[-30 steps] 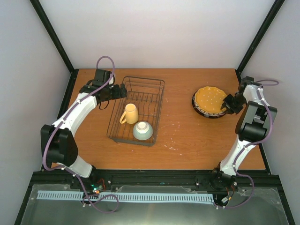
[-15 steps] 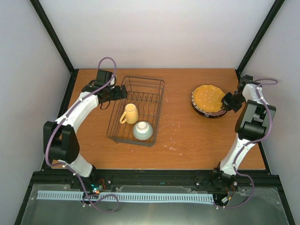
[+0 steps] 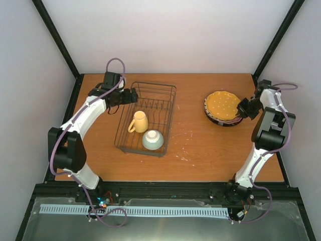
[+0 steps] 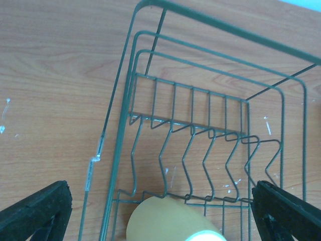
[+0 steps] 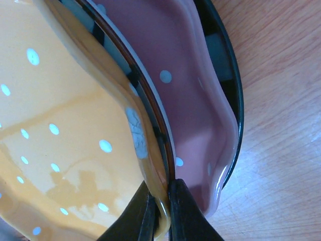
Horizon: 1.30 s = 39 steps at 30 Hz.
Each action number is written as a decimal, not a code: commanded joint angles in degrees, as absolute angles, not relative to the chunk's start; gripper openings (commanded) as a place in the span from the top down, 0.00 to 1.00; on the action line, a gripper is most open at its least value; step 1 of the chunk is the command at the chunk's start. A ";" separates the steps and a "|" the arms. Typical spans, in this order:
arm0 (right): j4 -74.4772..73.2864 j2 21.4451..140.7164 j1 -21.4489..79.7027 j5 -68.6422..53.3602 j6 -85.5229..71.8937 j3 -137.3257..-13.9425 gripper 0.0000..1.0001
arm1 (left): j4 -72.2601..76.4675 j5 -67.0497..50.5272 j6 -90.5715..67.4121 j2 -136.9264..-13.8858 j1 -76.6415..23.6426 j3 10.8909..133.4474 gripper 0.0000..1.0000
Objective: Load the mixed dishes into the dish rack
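Note:
The dish rack (image 3: 171, 113) stands left of centre, with the yellow mug (image 3: 139, 122) standing on end and the mint bowl (image 3: 153, 140) inside it. My left gripper (image 3: 131, 95) hangs open over the rack's far left corner. In the left wrist view its open gripper (image 4: 160, 193) has the mug (image 4: 165, 223) and the rack wires (image 4: 225, 27) below it. At the right, my right gripper (image 3: 243, 109) is shut on the rim of the orange dotted plate (image 5: 65, 125), the top of the stack (image 3: 223, 108). The pink plate (image 5: 195, 100) lies under it, and a dark-rimmed plate (image 5: 231, 75) under that.
Black frame posts rise at both back corners, with pale walls close behind and beside the table (image 3: 200, 150). The right arm's elbow (image 3: 273, 130) stands near the table's right edge.
My right gripper has shut on the orange plate's rim, and the stack has shifted slightly left. The left gripper has edged right, over the rack's corner, still open.

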<state>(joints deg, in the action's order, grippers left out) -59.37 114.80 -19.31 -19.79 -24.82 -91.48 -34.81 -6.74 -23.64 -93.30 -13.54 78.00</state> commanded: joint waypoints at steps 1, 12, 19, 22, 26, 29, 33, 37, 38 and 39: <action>-63.50 113.41 -18.02 -26.08 -21.17 -93.10 0.97 | -33.31 -8.24 -22.95 -93.16 -13.36 81.46 0.02; -65.45 111.22 -18.47 -28.57 -19.64 -94.29 0.97 | -32.33 -10.98 -22.95 -92.91 -14.32 81.61 0.05; -62.56 109.25 -19.25 -37.30 -20.61 -93.30 0.97 | -30.42 -19.07 -22.48 -95.45 -18.83 87.61 0.05; -60.65 108.41 -19.25 -40.58 -21.22 -91.71 0.97 | -28.89 -24.47 -23.25 -97.52 -20.31 90.78 0.05; -59.58 107.59 -19.33 -42.03 -21.39 -90.51 0.97 | -27.73 -30.59 -24.26 -101.65 -22.18 95.24 0.05; -59.16 107.10 -19.42 -42.72 -21.58 -89.98 0.97 | -27.90 -33.74 -24.96 -105.16 -23.29 99.21 0.06; -58.74 106.34 -19.64 -43.58 -21.73 -89.53 0.97 | -28.18 -38.58 -26.44 -110.60 -24.09 103.91 0.06; -58.35 105.29 -19.69 -44.04 -21.78 -89.20 0.97 | -28.70 -43.38 -27.65 -116.84 -25.31 109.35 0.06; -58.35 105.03 -19.73 -44.16 -21.78 -89.00 0.97 | -28.55 -45.04 -28.32 -118.36 -25.62 110.48 0.06; -58.22 104.84 -19.76 -44.37 -21.81 -88.80 0.97 | -28.44 -46.25 -28.98 -119.86 -26.13 111.88 0.07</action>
<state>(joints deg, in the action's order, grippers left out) -60.51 109.47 -19.49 -37.12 -21.93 -88.73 -29.15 -38.50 -26.17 -115.28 -24.62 105.95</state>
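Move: The yellow plate, its rim pinched by the right fingers, has its middle about 9 cm left of that hand and 4 cm ahead. A white striped plate lies just under it, some 9 cm left, 2 ahead. The dish rack is roughly 51 cm left, level fore and aft. From the left hand the yellow plate is some 46 cm right, 4 back and 11 lower; the rack's middle is 5 cm right, 10 back, and the mug 2 right, 12 back. The yellow plate is kept pinched by its right-hand rim while the right hand raises it and draws it left off the stack, about 5 cm each way, tilting its left side up some 15 degrees. After a brief pause the empty, open left hand sweeps about 20 cm right across the rack's far end towards the plate, rising and then sinking a little, rolling left side down and swinging clockwise. ##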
